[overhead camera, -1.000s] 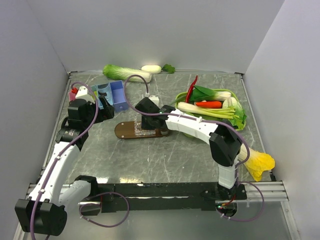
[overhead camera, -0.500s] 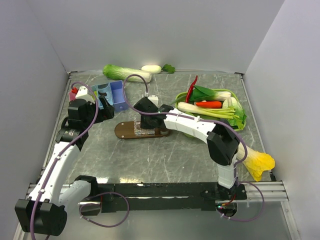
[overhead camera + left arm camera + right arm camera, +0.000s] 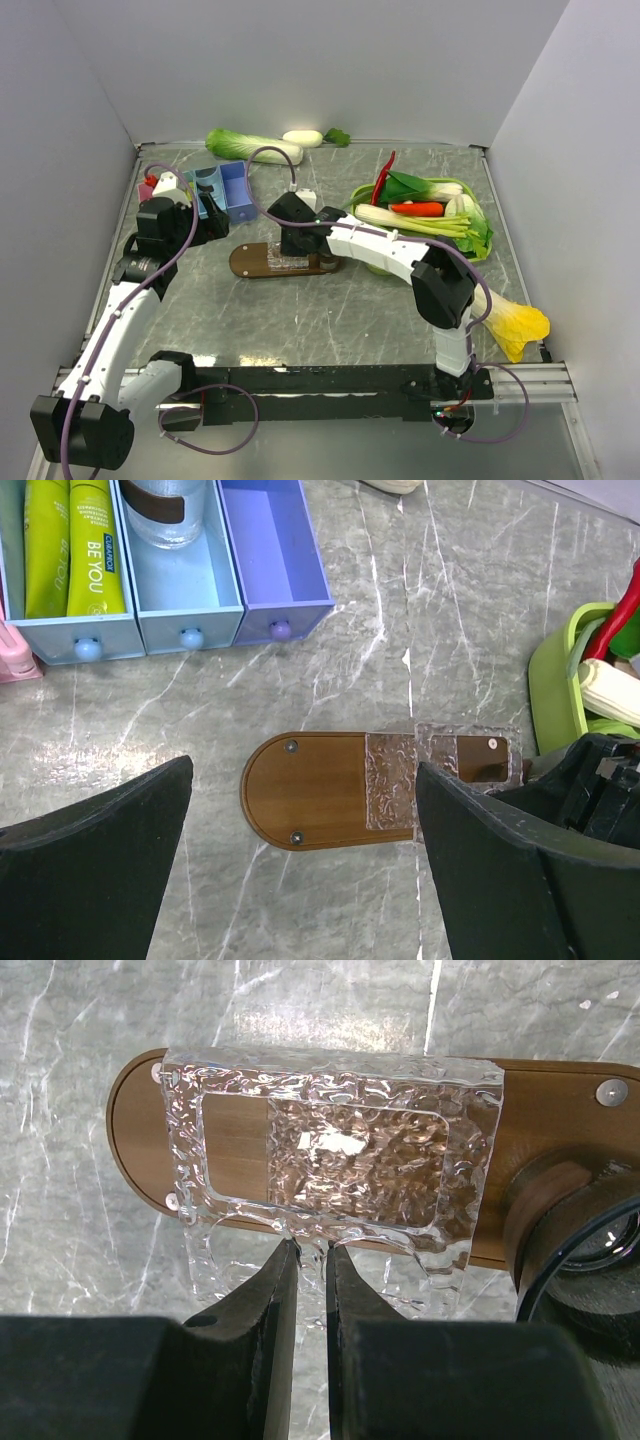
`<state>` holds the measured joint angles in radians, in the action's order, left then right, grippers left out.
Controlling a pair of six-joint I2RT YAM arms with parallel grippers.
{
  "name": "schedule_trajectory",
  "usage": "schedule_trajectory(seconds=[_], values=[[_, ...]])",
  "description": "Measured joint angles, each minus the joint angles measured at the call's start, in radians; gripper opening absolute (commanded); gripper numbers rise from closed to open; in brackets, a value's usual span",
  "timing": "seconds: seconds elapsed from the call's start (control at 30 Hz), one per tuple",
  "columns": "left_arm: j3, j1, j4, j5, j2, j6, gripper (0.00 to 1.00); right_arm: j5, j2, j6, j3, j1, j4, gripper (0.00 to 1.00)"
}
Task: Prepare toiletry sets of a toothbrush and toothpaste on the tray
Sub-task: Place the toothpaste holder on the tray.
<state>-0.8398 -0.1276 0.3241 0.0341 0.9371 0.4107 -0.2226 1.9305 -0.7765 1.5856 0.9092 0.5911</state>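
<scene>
The dark wooden tray (image 3: pixel 246 262) lies mid-table, also in the left wrist view (image 3: pixel 320 795). A clear rippled-glass rectangular holder stands on the tray (image 3: pixel 135 1130), and my right gripper (image 3: pixel 307 1250) is shut on its near wall. A round dark tumbler (image 3: pixel 585 1250) stands at the tray's right end. My left gripper (image 3: pixel 304 770) hangs open above the tray's left end, holding nothing. Two yellow-green toothpaste tubes (image 3: pixel 70 545) lie in the blue compartment box (image 3: pixel 180 615). No toothbrush shows.
Another tumbler (image 3: pixel 165 510) sits in the box's middle compartment, and the purple compartment (image 3: pixel 275 550) holds nothing. A lime-green basket (image 3: pixel 482 240) of vegetables stands to the right. Cabbage (image 3: pixel 250 145) lies at the back wall, and a yellow-green leafy vegetable (image 3: pixel 520 325) lies near the right arm.
My right arm has shifted slightly left with the clear holder in its grip. The left arm has not moved.
</scene>
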Motion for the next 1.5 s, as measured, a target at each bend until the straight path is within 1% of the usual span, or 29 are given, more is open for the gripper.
schedule_trajectory(seconds=[0.13, 0.2, 0.53, 0.7, 0.83, 1.0, 1.23, 1.33, 1.5], values=[[0.000, 0.000, 0.000, 0.003, 0.003, -0.002, 0.97, 0.008, 0.006, 0.001, 0.006, -0.005, 0.001, 0.00], [0.000, 0.000, 0.001, 0.004, 0.003, -0.002, 0.97, 0.014, 0.009, 0.003, 0.011, -0.007, 0.003, 0.02], [0.000, 0.000, 0.003, 0.006, 0.003, -0.003, 0.97, 0.031, 0.023, 0.008, 0.026, -0.013, 0.003, 0.20], [0.000, 0.000, 0.003, 0.007, 0.003, -0.003, 0.97, 0.032, 0.023, 0.011, 0.026, -0.013, 0.003, 0.24], [0.000, 0.000, 0.003, 0.007, 0.003, -0.003, 0.97, 0.034, 0.023, 0.012, 0.029, -0.013, 0.004, 0.30], [0.000, 0.000, 0.003, 0.013, 0.005, -0.003, 0.97, 0.037, 0.023, 0.017, 0.031, -0.014, 0.004, 0.32], [0.000, 0.000, 0.003, 0.014, 0.006, -0.003, 0.97, 0.048, 0.023, 0.024, 0.031, -0.015, 0.004, 0.43], [0.000, 0.000, 0.003, 0.014, 0.007, -0.003, 0.97, 0.049, 0.023, 0.026, 0.031, -0.015, 0.004, 0.45], [0.000, 0.000, 0.003, 0.017, 0.008, -0.003, 0.97, 0.049, 0.023, 0.026, 0.031, -0.015, 0.003, 0.46]])
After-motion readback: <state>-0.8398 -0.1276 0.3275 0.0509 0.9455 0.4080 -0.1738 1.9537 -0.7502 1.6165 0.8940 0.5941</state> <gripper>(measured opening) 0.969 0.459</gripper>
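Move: The right fingers already hold the near edge of the clear toothpaste holder; its middle is about 3 cm ahead, 1 cm to the right and some 3 cm below. The tray's middle lies under the holder, also about 3 cm ahead and 1 cm right, roughly 4 cm down. The dark cup stands about 9 cm right and 2 cm ahead, near hand height. From the idle left hand the holder is some 13 cm right, 3 cm ahead and 14 cm below. The right fingertips let go of the near edge of the toothpaste holder over the tray: the hand first eases barely half a centimetre forward and left, then stays in place while the fingers open from nearly shut to about half open, one to each side of the piece they pinched. The wrist hardly turns. ##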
